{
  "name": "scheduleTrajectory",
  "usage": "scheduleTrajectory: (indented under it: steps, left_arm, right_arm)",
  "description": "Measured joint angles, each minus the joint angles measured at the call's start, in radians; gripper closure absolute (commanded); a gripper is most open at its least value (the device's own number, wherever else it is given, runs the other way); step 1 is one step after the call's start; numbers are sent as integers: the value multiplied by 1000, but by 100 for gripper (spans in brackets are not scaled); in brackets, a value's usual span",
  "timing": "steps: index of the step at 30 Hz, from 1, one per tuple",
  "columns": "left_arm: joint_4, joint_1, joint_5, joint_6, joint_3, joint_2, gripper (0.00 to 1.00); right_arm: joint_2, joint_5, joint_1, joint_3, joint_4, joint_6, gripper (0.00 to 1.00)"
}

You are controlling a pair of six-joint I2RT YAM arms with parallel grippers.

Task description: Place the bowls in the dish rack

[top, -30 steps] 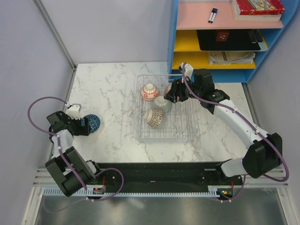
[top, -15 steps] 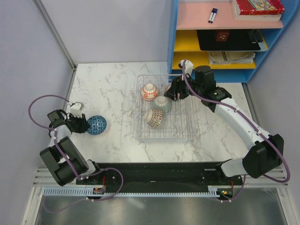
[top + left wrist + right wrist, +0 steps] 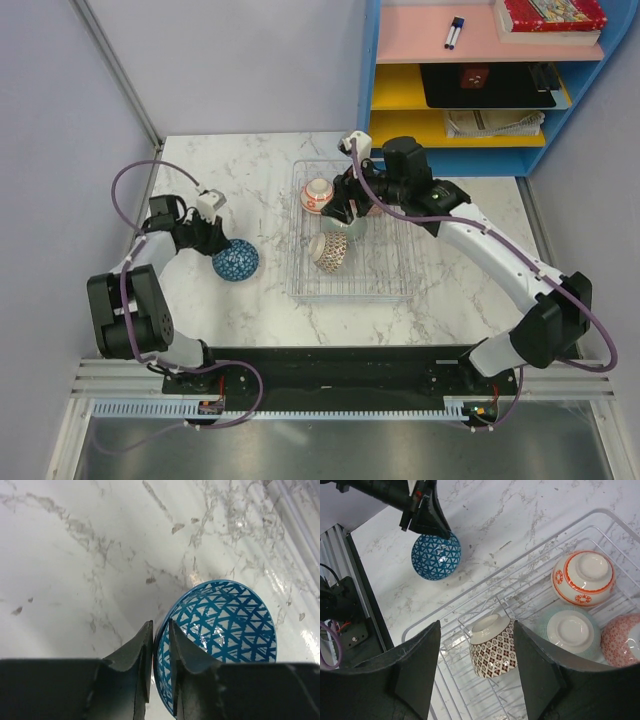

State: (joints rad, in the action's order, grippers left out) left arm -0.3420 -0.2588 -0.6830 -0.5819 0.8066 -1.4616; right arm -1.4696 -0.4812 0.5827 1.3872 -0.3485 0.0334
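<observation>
A blue triangle-patterned bowl (image 3: 236, 262) (image 3: 225, 622) (image 3: 436, 556) hangs tilted over the marble left of the dish rack (image 3: 397, 275) (image 3: 447, 611). My left gripper (image 3: 218, 243) (image 3: 160, 647) (image 3: 427, 522) is shut on its rim, one finger inside and one outside. In the rack lie a red-banded white bowl (image 3: 318, 195) (image 3: 582, 577), a pale green bowl (image 3: 350, 228) (image 3: 572, 630), a brown-patterned bowl (image 3: 328, 250) (image 3: 495, 650) on its side, and a pink-red bowl (image 3: 622, 640). My right gripper (image 3: 342, 212) (image 3: 476, 629) hovers open above the brown bowl, holding nothing.
A blue shelf unit (image 3: 480, 95) with books and pens stands at the back right, just behind the rack. Grey walls close the left side and back. The black base rail (image 3: 330, 375) runs along the near edge. Bare marble (image 3: 230, 185) lies left of the rack.
My left gripper closed on the blue bowl's rim and carried it rightwards toward the rack. My right gripper swung left over the rack, still open.
</observation>
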Motion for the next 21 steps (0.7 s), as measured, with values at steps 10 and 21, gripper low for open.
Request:
scheduleTrajectory:
  steps: [10, 21]
  left_arm:
    - [16, 129, 31, 68, 148, -180, 63]
    - [23, 151, 53, 105, 148, -174, 12]
  right_arm:
    - [-118, 8, 139, 82, -70, -150, 33]
    - [-287, 49, 289, 219, -170, -296, 32]
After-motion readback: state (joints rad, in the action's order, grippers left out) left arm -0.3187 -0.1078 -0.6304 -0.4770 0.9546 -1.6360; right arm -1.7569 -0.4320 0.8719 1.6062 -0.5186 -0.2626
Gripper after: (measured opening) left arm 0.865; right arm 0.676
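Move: My left hand pinches the blue bowl's far left rim; the bowl's middle is about 5 cm right, 2 cm back and 3 cm below. The open table spot it goes to lies some 9 cm right and 2 cm ahead; the dish rack's middle is roughly 38 cm right, 5 cm ahead. From my right hand the blue bowl is about 29 cm left, 3 cm back and 24 cm down; the patterned bowl lies 2 cm left, 3 cm back, and the green bowl 3 cm right, 5 cm ahead, both some 18 cm below. Keeping its pinch on the rim, my left hand carries the blue bowl about 5 cm forward-right towards the rack, sinking slightly at the end, then stops and opens wide to let go. Meanwhile my right hand, still open and empty, sweeps about 10 cm left, also down and back, out across the rack's left side towards the blue bowl, turning some 20 degrees counter-clockwise and tipping its fingers further down. ##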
